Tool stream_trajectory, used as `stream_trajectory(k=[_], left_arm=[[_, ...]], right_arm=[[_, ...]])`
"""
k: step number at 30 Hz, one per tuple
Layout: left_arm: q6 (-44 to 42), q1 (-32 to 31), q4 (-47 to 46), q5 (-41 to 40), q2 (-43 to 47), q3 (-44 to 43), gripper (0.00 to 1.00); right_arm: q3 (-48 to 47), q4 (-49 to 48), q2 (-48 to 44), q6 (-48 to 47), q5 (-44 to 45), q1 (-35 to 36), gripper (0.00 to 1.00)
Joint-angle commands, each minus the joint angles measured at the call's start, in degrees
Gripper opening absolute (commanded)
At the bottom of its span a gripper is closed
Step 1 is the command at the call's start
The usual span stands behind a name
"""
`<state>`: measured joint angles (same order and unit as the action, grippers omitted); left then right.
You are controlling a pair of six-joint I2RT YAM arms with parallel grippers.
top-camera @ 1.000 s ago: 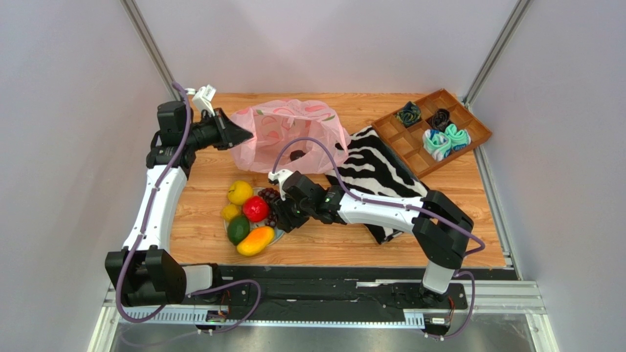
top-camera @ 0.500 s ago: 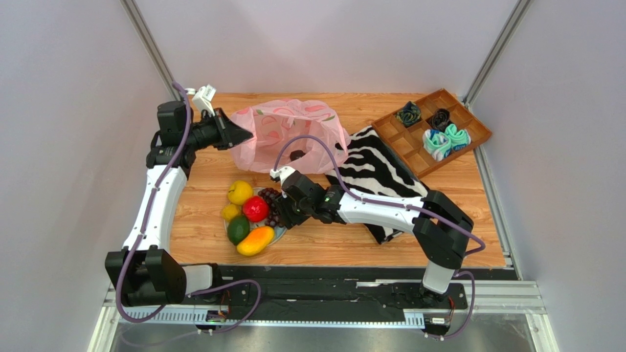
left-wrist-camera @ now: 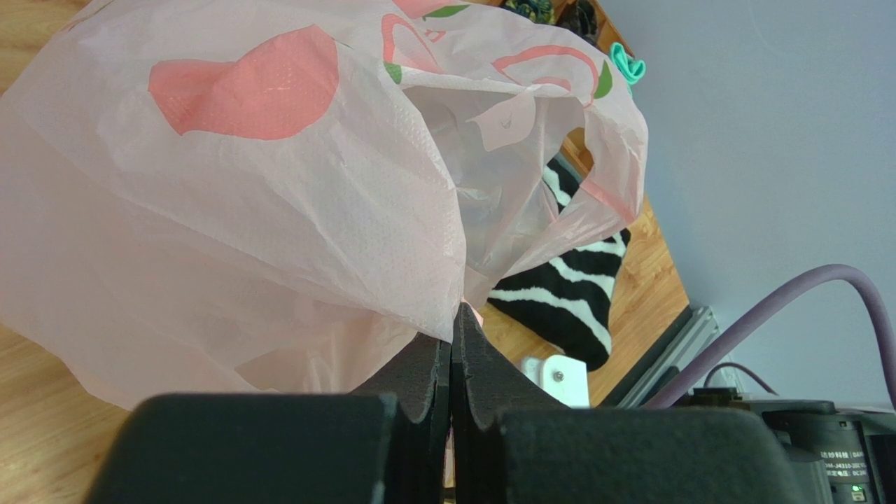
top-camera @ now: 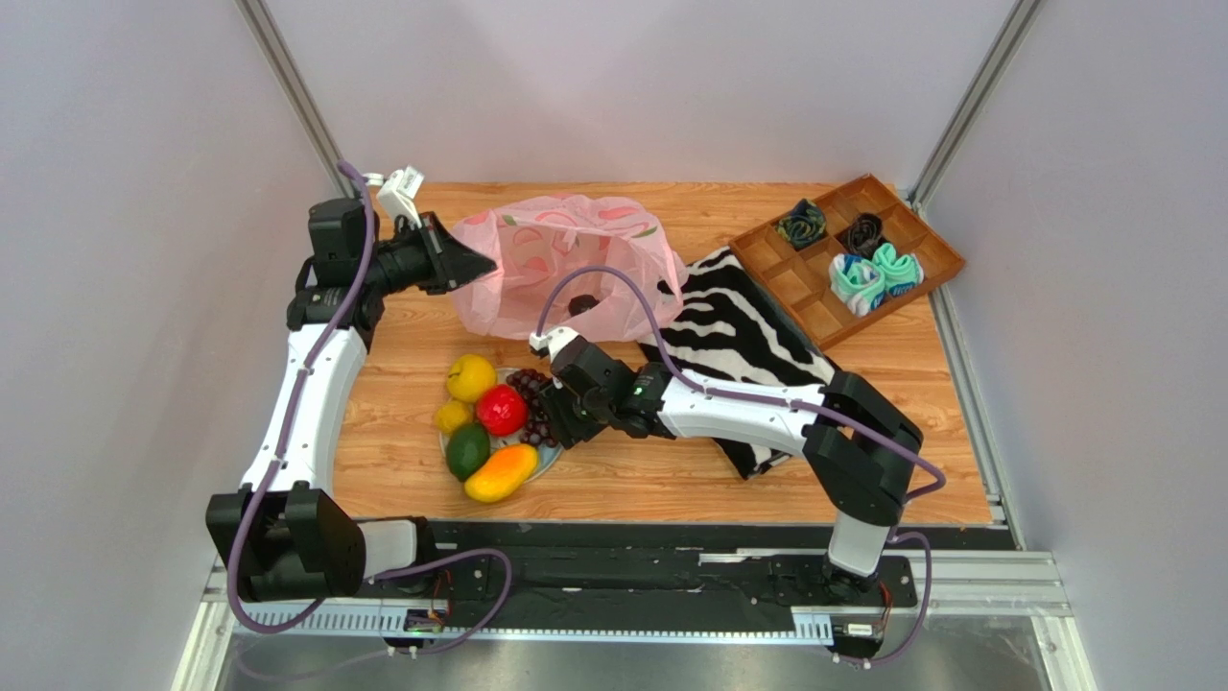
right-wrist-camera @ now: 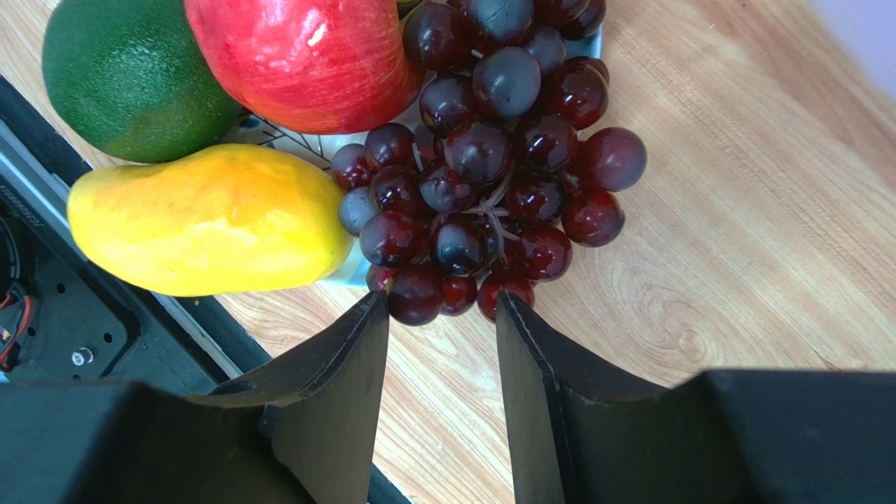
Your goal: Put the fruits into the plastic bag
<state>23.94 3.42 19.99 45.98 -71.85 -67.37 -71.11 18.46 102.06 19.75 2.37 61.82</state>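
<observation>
The pink plastic bag [top-camera: 570, 267] printed with peaches lies at the back of the table; it also fills the left wrist view [left-wrist-camera: 242, 200]. My left gripper [top-camera: 487, 264] is shut on the bag's left edge and holds it up. On a small plate [top-camera: 544, 458] lie two yellow lemons [top-camera: 469, 377], a red fruit [top-camera: 502, 411], a green fruit [top-camera: 466, 452], a mango [top-camera: 500, 472] and a dark grape bunch [right-wrist-camera: 489, 158]. My right gripper [right-wrist-camera: 442, 307] is open, its fingertips on either side of the bunch's nearest grapes.
A zebra-striped cloth [top-camera: 742, 339] lies right of the bag, partly under the right arm. A wooden divided tray [top-camera: 851, 259] with rolled teal and black cloth bundles stands at the back right. The table's front edge and a black rail lie just below the plate.
My right gripper has crept a little toward the back of the table, closer onto the grape bunch. The left arm and the bag have not moved.
</observation>
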Motion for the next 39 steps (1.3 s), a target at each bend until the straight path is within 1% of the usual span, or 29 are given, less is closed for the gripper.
stream_trajectory(k=[1, 6, 9, 18, 25, 27, 39], left_arm=[[-0.8, 0.2, -0.7, 0.7, 0.1, -2.1, 0.0], [-0.8, 0.1, -0.7, 0.8, 0.3, -2.1, 0.0], [-0.8, 0.2, -0.7, 0.8, 0.2, -2.1, 0.0], [-0.7, 0.2, -0.7, 0.8, 0.2, -2.1, 0.0], [-0.7, 0.1, -0.7, 0.9, 0.1, -2.1, 0.0], [-0.8, 0.2, -0.7, 0.9, 0.0, -2.1, 0.0], [-0.8, 0.1, -0.7, 1.0, 0.0, -2.1, 0.0]], right_arm=[[-2.5, -0.9, 1.3, -0.1, -0.2, 0.6, 0.45], [-3.4, -0.6, 2.4, -0.2, -0.1, 1.0, 0.44], [-3.4, -0.6, 2.5, -0.3, 0.2, 1.1, 0.41], [-3.9, 0.0, 2.4, -0.7, 0.4, 1.3, 0.25], [-4.1, 0.4, 1.8, -1.3, 1.0, 1.6, 0.04], [-4.1, 0.4, 1.2, -1.5, 1.4, 1.7, 0.0], [-6.0, 0.9, -3.1, -3.4, 4.7, 1.8, 0.0]])
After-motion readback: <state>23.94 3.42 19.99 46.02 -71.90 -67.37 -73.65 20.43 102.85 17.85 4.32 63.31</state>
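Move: The grape bunch's middle lies about 2 cm ahead of the right hand, 3 cm to its left and 2 cm below, its near edge already between the open fingers. From that hand the red fruit sits some 8 cm left and 1 cm ahead, the mango 8 cm left and 7 cm back; the bag stands about 18 cm ahead and 2 cm right. From the left hand the grapes lie roughly 12 cm back, 6 cm right and 23 cm below. The right hand sinks about 1 cm, pinches the grape bunch's near edge, then rises roughly 1.5 cm. ##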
